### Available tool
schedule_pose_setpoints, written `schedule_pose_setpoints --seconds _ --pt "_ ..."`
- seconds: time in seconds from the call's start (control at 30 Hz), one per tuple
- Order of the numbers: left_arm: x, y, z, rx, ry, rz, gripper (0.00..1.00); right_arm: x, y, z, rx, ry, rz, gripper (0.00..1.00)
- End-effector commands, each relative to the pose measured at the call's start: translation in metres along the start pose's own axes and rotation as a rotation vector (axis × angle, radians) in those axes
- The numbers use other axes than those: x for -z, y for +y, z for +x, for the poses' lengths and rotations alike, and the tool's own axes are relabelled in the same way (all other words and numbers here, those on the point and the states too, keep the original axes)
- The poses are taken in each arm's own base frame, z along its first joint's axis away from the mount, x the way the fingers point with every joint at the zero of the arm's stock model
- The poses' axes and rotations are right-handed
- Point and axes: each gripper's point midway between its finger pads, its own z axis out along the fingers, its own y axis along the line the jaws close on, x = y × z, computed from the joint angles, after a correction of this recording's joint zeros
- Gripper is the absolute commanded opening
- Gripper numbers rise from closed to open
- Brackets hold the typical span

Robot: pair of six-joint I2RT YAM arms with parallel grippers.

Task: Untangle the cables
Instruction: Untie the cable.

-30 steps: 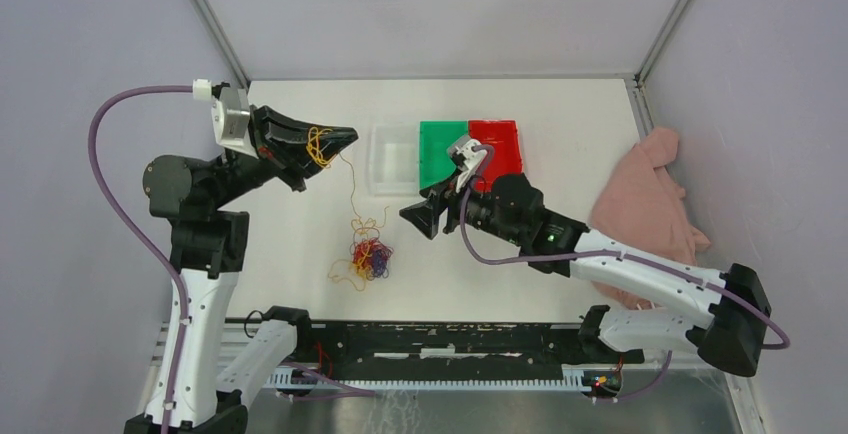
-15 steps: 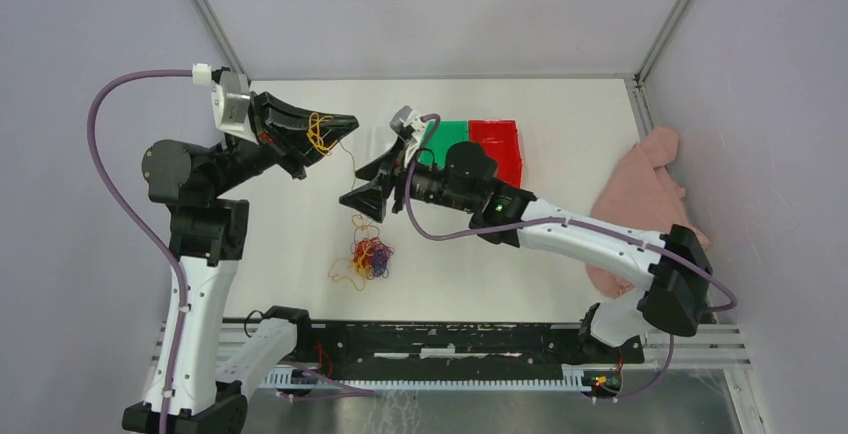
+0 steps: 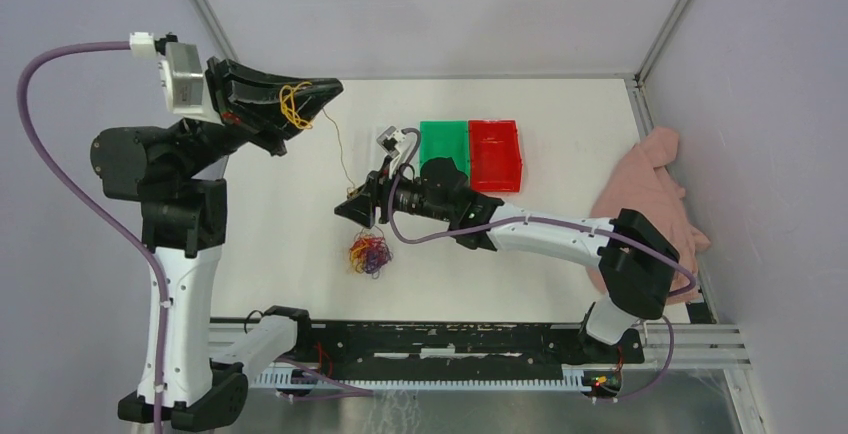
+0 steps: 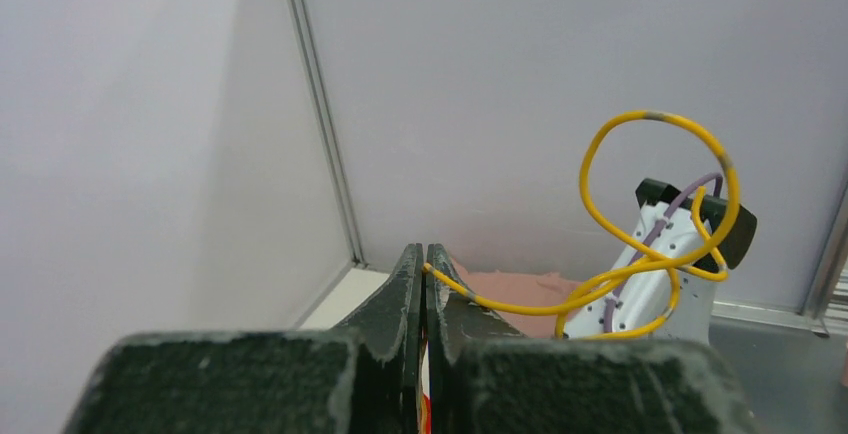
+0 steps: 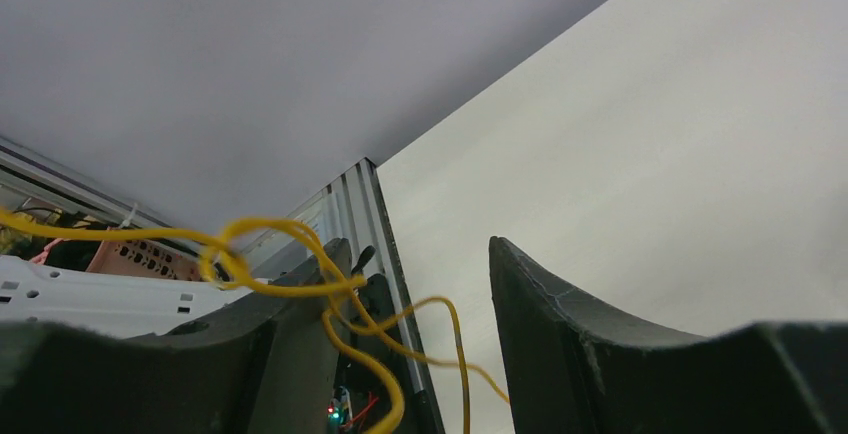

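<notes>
My left gripper [image 3: 333,85] is raised at the back left, shut on the yellow cable [image 3: 293,104], whose loops hang beside its fingers. In the left wrist view the jaws [image 4: 425,256] pinch the yellow cable [image 4: 655,219] at their tips. One thin yellow strand [image 3: 340,154] runs down to the tangle of red, yellow and dark blue cables [image 3: 368,252] on the table. My right gripper [image 3: 347,212] hovers well above the table, open. Loops of yellow cable [image 5: 395,319] cross the gap between its fingers [image 5: 415,246], touching the left finger [image 5: 300,304].
A green bin [image 3: 448,139] and a red bin [image 3: 496,152] stand side by side behind the right arm. A pink cloth [image 3: 650,204] lies at the table's right edge. Grey walls close in the table at the back and sides.
My left gripper has lifted up, drawing the yellow cable taut. My right arm has swung left from the bins to the strand above the tangle.
</notes>
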Motion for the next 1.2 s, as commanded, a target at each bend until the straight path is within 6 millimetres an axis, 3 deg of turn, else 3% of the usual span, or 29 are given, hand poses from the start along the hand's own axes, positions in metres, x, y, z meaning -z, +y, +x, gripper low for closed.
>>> schedule_pose_setpoints --seconds 0.0,0.3,0.53,0.6,0.73,0.77,0.9,1.17 --pt "-0.008 -0.008 -0.048 -0.083 -0.090 0.007 0.03 -0.003 0.003 -0.005 -0.041 -0.063 -0.022 0.59" --pt "-0.016 -0.012 -0.110 -0.246 -0.191 -0.018 0.03 0.001 -0.026 0.036 -0.113 -0.039 0.039 0.52" --pt "-0.014 -0.007 -0.129 -0.317 -0.238 -0.079 0.03 0.013 -0.043 0.063 -0.160 -0.033 0.079 0.49" --pt "-0.014 -0.006 -0.130 -0.324 -0.239 -0.086 0.03 0.015 -0.044 0.065 -0.164 -0.034 0.080 0.41" --pt "-0.012 -0.001 -0.133 -0.353 -0.249 -0.120 0.03 0.019 -0.049 0.070 -0.164 -0.025 0.100 0.05" --pt "-0.012 0.001 -0.135 -0.364 -0.258 -0.133 0.03 0.020 -0.052 0.072 -0.163 -0.019 0.110 0.01" --pt "-0.010 0.005 -0.153 -0.429 -0.303 -0.178 0.03 0.025 -0.065 0.080 -0.171 -0.009 0.166 0.00" --pt "0.001 -0.003 -0.207 -0.609 -0.466 -0.259 0.03 0.047 -0.114 0.101 -0.203 0.005 0.379 0.00"
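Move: The yellow cable is held in the shut left gripper and hangs to the open right gripper, looping over its fingers about 2 cm above the right hand point; that loop is roughly 30 cm below the left hand and 3 cm farther out. From the right hand, the cable tangle lies almost straight below, some 26 cm down and 1 cm back, and the white box about 21 cm ahead, 4 cm right and 25 cm down. Lower the open right gripper about 12 cm towards the tangle, easing a little to its right; near the bottom, shut its fingers on the yellow cable and keep the pinch. Meanwhile raise the still-closed left gripper some 14 cm with its end of the cable, away from the tangle, drifting left late on and turning the wrist so the fingers point more upward and forward. ##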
